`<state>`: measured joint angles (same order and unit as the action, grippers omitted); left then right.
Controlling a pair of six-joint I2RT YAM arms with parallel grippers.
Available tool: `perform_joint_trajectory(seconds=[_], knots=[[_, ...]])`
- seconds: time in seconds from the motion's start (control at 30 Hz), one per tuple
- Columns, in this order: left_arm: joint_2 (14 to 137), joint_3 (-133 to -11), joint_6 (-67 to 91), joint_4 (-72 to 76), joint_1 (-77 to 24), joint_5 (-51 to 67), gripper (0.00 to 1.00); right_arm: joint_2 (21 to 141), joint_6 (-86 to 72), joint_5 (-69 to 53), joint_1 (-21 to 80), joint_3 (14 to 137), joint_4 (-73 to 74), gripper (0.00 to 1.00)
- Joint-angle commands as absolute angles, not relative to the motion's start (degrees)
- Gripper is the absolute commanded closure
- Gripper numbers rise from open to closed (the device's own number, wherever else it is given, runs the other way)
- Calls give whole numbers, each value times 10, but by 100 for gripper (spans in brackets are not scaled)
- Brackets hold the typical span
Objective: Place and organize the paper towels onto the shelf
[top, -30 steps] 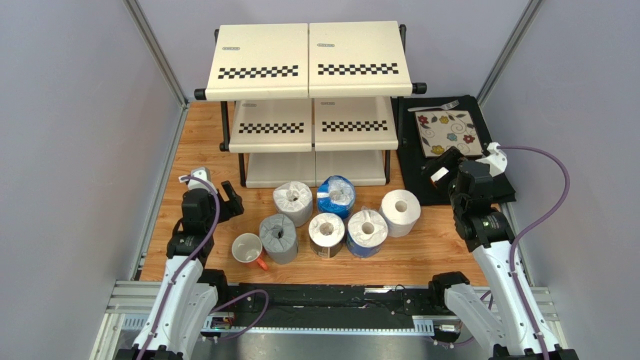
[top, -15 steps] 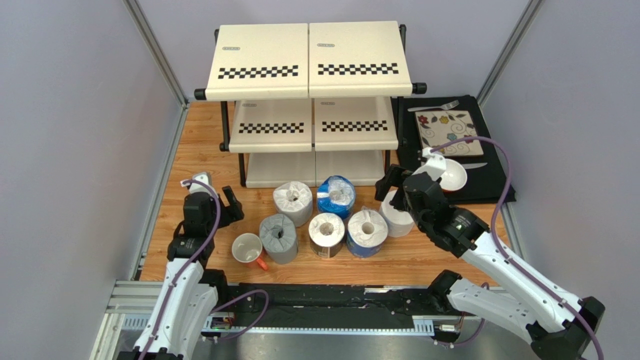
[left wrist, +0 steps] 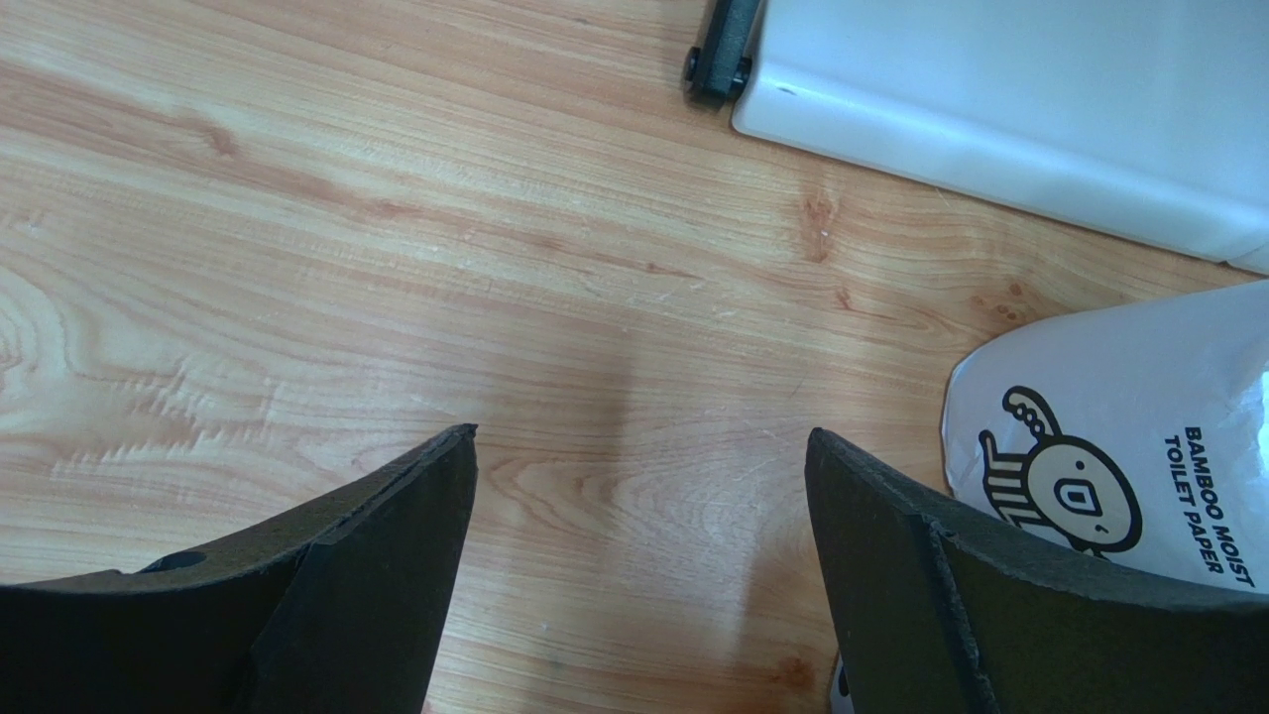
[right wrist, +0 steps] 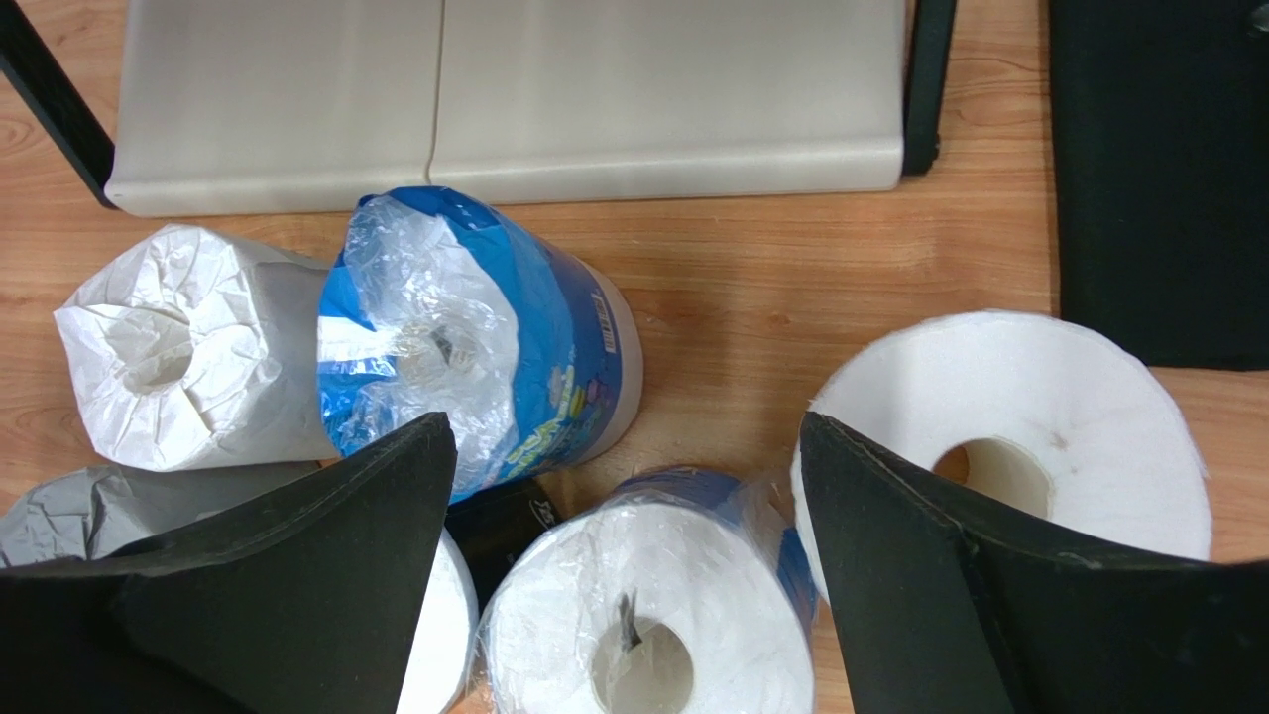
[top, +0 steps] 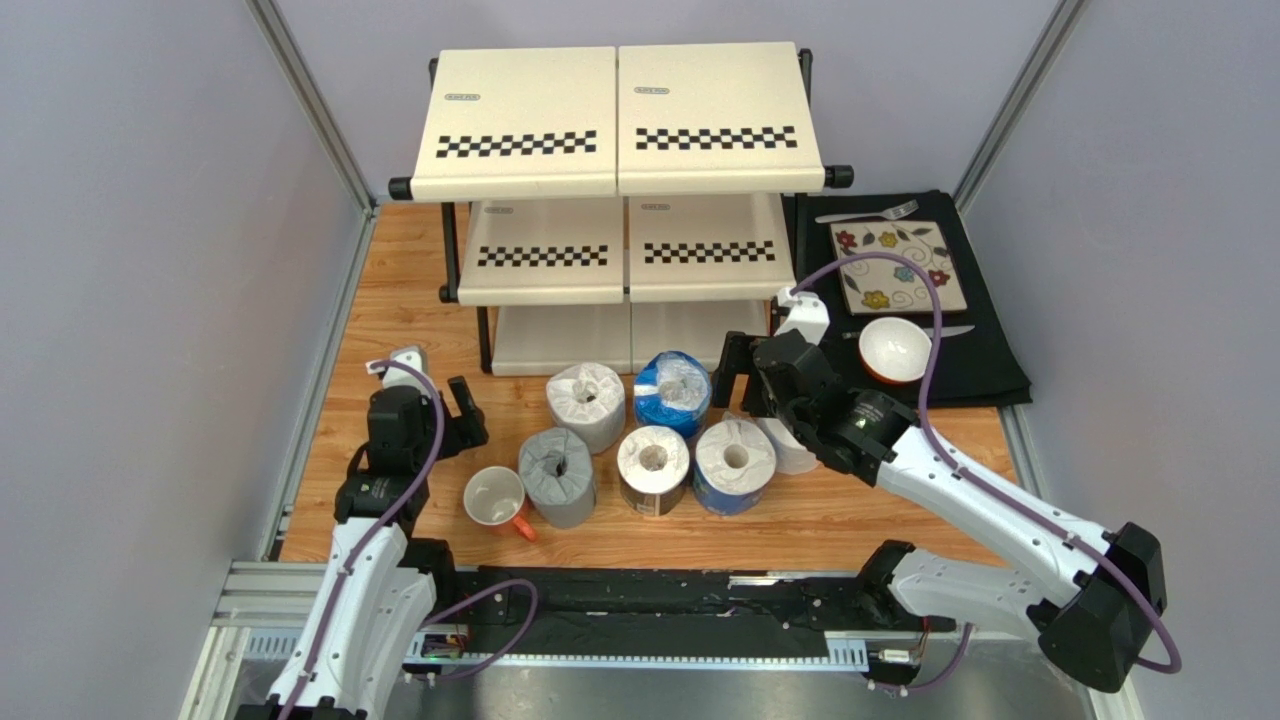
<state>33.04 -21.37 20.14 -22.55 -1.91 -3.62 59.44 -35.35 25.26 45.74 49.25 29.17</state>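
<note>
The shelf [top: 624,135] stands at the back with bare cream tiers; its bottom panel [right wrist: 507,89] lies just beyond the paper towels. Several rolls stand upright before it: a white crinkled one [top: 585,402], a blue-wrapped one [top: 672,390], a grey one [top: 558,473], a dark-wrapped one [top: 654,468], a second blue-wrapped one [top: 735,462] and a plain white one [right wrist: 1028,402], half hidden under my right arm from above. My right gripper [right wrist: 626,424] hangs open above the front blue-wrapped roll [right wrist: 656,610]. My left gripper [left wrist: 641,435] is open over bare wood, left of a pale printed roll [left wrist: 1117,432].
A white mug [top: 495,500] with an orange handle lies left of the grey roll. A black mat [top: 962,353] at the right carries a floral tile [top: 893,266], a bowl [top: 893,348] and cutlery. Grey walls close in both sides.
My right arm has swung left from over the black mat to above the rolls, uncovering the bowl. The left arm has barely moved.
</note>
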Motion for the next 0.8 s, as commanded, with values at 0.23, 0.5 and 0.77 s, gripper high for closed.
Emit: perform_joint_trajectory(seconds=[0.23,0.5,0.77], knots=[[318,-218,183,-252,-21,-17,11,650,-316,220,483,548,243,11],[305,-212,174,-269,-21,-25,11,693,-334,214,484,549,221,11],[310,-212,178,-273,-22,-21,11,741,-350,215,486,564,210,12]])
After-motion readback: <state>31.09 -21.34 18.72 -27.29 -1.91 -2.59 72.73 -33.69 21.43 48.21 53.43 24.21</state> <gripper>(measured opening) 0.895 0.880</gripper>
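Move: The right hand's nearest aim is the blue-wrapped paper roll, about 10 cm to its left, 3 cm ahead and 12 cm below. At that same height, the blue-labelled roll is 2 cm left and 6 cm back, the bare white roll 6 cm right and 2 cm back, and the white-wrapped roll 21 cm left and 2 cm ahead. From the left hand the blue-wrapped roll lies some 30 cm right, 3 cm ahead and 4 cm below. The right hand, fingers open, shifts about 5 cm left, then also sinks 3 cm towards the blue-wrapped roll. ##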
